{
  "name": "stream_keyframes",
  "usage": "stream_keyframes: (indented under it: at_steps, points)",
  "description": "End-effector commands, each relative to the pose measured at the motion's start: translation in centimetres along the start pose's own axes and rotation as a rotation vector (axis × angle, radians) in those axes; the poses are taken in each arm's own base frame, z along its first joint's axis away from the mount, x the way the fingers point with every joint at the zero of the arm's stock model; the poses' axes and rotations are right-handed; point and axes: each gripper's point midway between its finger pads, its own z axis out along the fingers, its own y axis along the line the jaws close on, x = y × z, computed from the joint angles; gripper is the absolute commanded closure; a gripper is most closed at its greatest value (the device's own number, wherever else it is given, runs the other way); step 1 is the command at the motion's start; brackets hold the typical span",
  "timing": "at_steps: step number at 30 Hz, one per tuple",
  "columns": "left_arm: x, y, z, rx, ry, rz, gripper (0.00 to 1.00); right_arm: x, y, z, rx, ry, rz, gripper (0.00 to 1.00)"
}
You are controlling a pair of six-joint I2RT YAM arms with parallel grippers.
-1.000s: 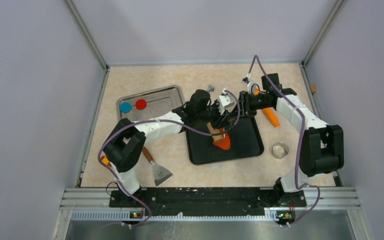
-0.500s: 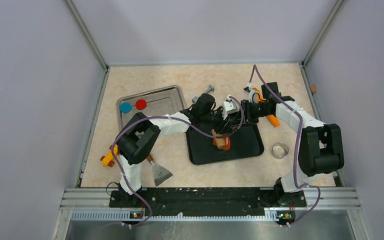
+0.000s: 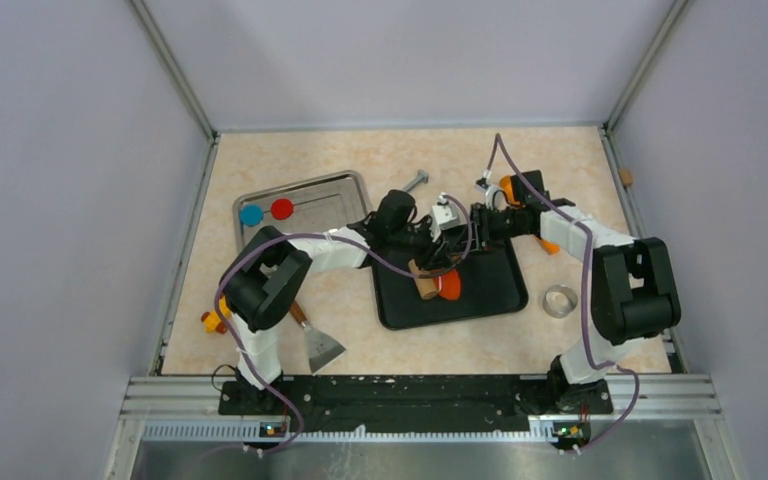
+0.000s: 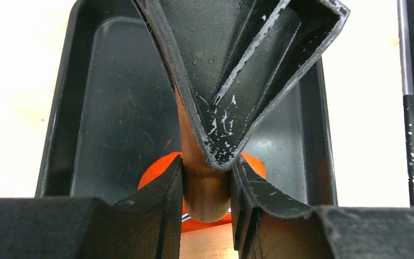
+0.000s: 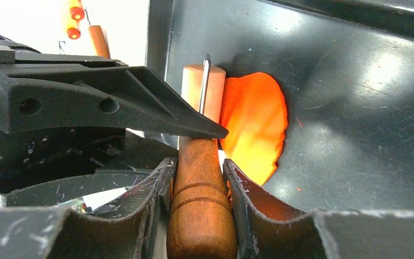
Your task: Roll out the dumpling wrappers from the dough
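Observation:
A wooden rolling pin lies across flattened orange dough on the black tray. My left gripper is shut on one end of the pin, with the dough showing behind the fingers. My right gripper is shut on the same end of the pin. In the right wrist view the dough lies flat to the right of the pin, on the tray.
A steel tray at left holds a blue disc and a red disc. A scraper lies near the front. A metal ring cutter sits right of the black tray. An orange tool lies by the right arm.
Both grippers and the rolling pin have moved down toward the dough. The pin's free end now sits nearer the tray's left edge.

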Motion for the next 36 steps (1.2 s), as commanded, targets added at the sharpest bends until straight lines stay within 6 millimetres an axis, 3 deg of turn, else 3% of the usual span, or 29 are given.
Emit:
stream_keyframes:
  at_steps: [1, 6, 10, 19, 27, 33, 36]
  points:
    - [0.9, 0.1, -2.8, -0.056, 0.062, -0.035, 1.0, -2.3, -0.8, -0.2, 0.073, -0.07, -0.084, 1.0]
    - [-5.2, -0.7, -3.4, -0.042, -0.037, 0.052, 1.0, -5.0, 3.3, -3.1, 0.021, -0.13, -0.189, 1.0]
    - [-6.8, -1.1, -2.1, 0.003, -0.058, 0.103, 1.0, -4.6, 3.4, -4.1, 0.049, -0.13, -0.232, 1.0]
    - [-5.5, 0.3, 2.8, 0.04, -0.067, 0.078, 1.0, -4.2, -0.4, -4.8, 0.208, -0.141, -0.217, 1.0]
    - [-2.5, 0.6, 7.1, 0.071, -0.04, 0.013, 1.0, -1.3, -5.1, -5.1, 0.322, -0.063, -0.18, 1.0]
    - [-2.1, -0.1, 9.4, 0.093, -0.057, -0.021, 1.0, -1.0, -6.0, -6.4, 0.336, -0.06, -0.136, 1.0]
    - [-3.3, -0.5, 10.1, 0.1, -0.085, -0.017, 1.0, -1.3, -5.5, -7.4, 0.335, -0.069, -0.135, 1.0]
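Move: Both hands already hold the roller's handle, with the roller on the dough's left part. The dough's middle lies about 4 cm back, 1 cm left and 6 cm below the left hand. From the right hand it is roughly 6 cm back, 3 cm left and 8 cm down. The orange tube is some 16 cm right and 9 cm ahead of the left hand; the metal ring is 21 cm right and 8 cm back of it. Keep both grippers closed on the handle, nudge about 1 cm left, then lift the roller off the dough's left side by some 5 cm while easing forward. Carry it right across the dough and lower again, levelling off while still going right, to end about 9 cm right of the start. Let the right wrist turn some 15 degrees, its fingers tipping further down. ##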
